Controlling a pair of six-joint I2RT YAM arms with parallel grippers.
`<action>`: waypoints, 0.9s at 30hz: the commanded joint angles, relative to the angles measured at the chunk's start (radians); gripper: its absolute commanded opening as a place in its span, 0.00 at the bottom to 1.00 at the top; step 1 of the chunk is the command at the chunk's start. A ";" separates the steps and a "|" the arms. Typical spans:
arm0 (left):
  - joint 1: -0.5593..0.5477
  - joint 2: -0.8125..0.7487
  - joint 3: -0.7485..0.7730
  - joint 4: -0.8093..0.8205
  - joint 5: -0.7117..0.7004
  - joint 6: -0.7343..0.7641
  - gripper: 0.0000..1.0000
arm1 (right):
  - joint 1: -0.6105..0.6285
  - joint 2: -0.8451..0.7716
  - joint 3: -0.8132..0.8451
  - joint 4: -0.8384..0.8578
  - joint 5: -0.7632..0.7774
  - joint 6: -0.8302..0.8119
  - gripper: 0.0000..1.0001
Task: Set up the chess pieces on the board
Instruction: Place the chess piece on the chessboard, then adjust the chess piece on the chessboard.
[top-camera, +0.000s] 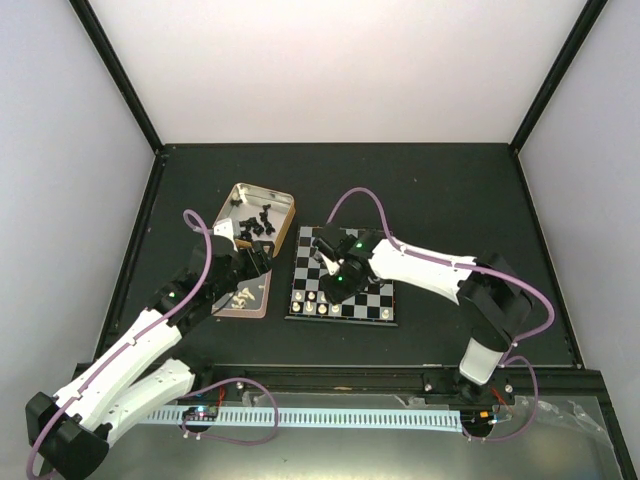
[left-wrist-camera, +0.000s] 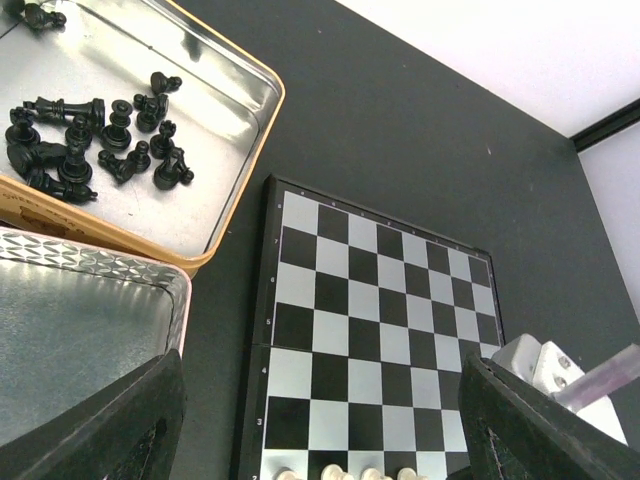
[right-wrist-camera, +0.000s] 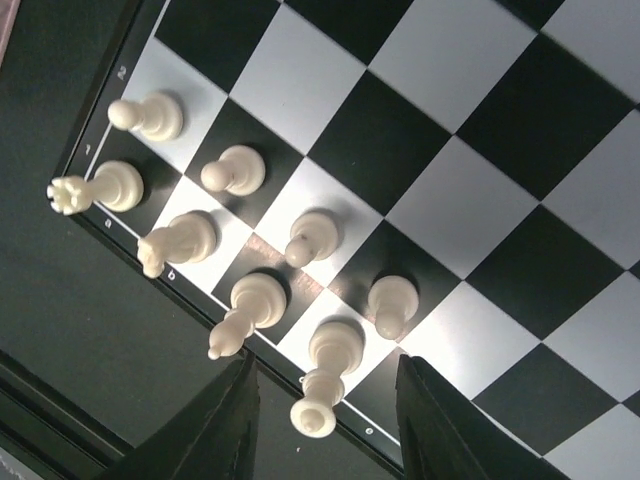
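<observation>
The board (top-camera: 296, 300) lies at the table's centre. Several cream-white chess pieces (right-wrist-camera: 232, 172) stand in two rows at its near left corner. My right gripper (right-wrist-camera: 325, 420) hangs open straight over them. A tall white piece (right-wrist-camera: 330, 375) stands on a back-row square between the fingers, with a gap on each side. Black chess pieces (left-wrist-camera: 90, 140) lie loose in a gold-rimmed tin (left-wrist-camera: 235, 90) left of the board (left-wrist-camera: 370, 320). My left gripper (left-wrist-camera: 320, 430) is open and empty, hovering over the tins' right side, left of the board.
A second, shallow metal tin (left-wrist-camera: 80, 340) lies just in front of the gold-rimmed one, close to my left finger. In the top view the two tins (top-camera: 282, 205) sit left of the board on the dark mat. Black frame posts stand at the back corners.
</observation>
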 joint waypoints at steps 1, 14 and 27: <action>0.002 0.000 0.035 -0.015 -0.022 0.010 0.76 | 0.022 -0.002 -0.016 -0.018 0.018 0.011 0.37; 0.004 0.006 0.034 -0.017 -0.024 0.010 0.76 | 0.030 0.032 -0.023 -0.015 0.007 0.004 0.20; 0.003 0.016 0.033 -0.016 -0.024 0.010 0.76 | 0.029 0.024 -0.039 -0.006 -0.035 -0.004 0.19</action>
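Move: Just behind the right hand, about 2 cm back, 1 cm to its right and 3 cm below, the tall white chess piece stands on the board's near row. From that hand the nearest pawn is some 1 cm ahead and 1 cm right, the next pawn about 1 cm ahead and 2 cm left, and the bishop 2 cm back and 2 cm left. From the left hand the tall piece is roughly 10 cm back, 15 cm right and 15 cm below. Drawing back off the nearest pawn and sinking, the right hand comes over the tall white chess piece, some 2 cm back and 2 cm down, most of the backward shift coming first. Meanwhile the fingers, still pointing down, close to about half their gap, one on each side of its upper part; whether they pinch can't be seen. ##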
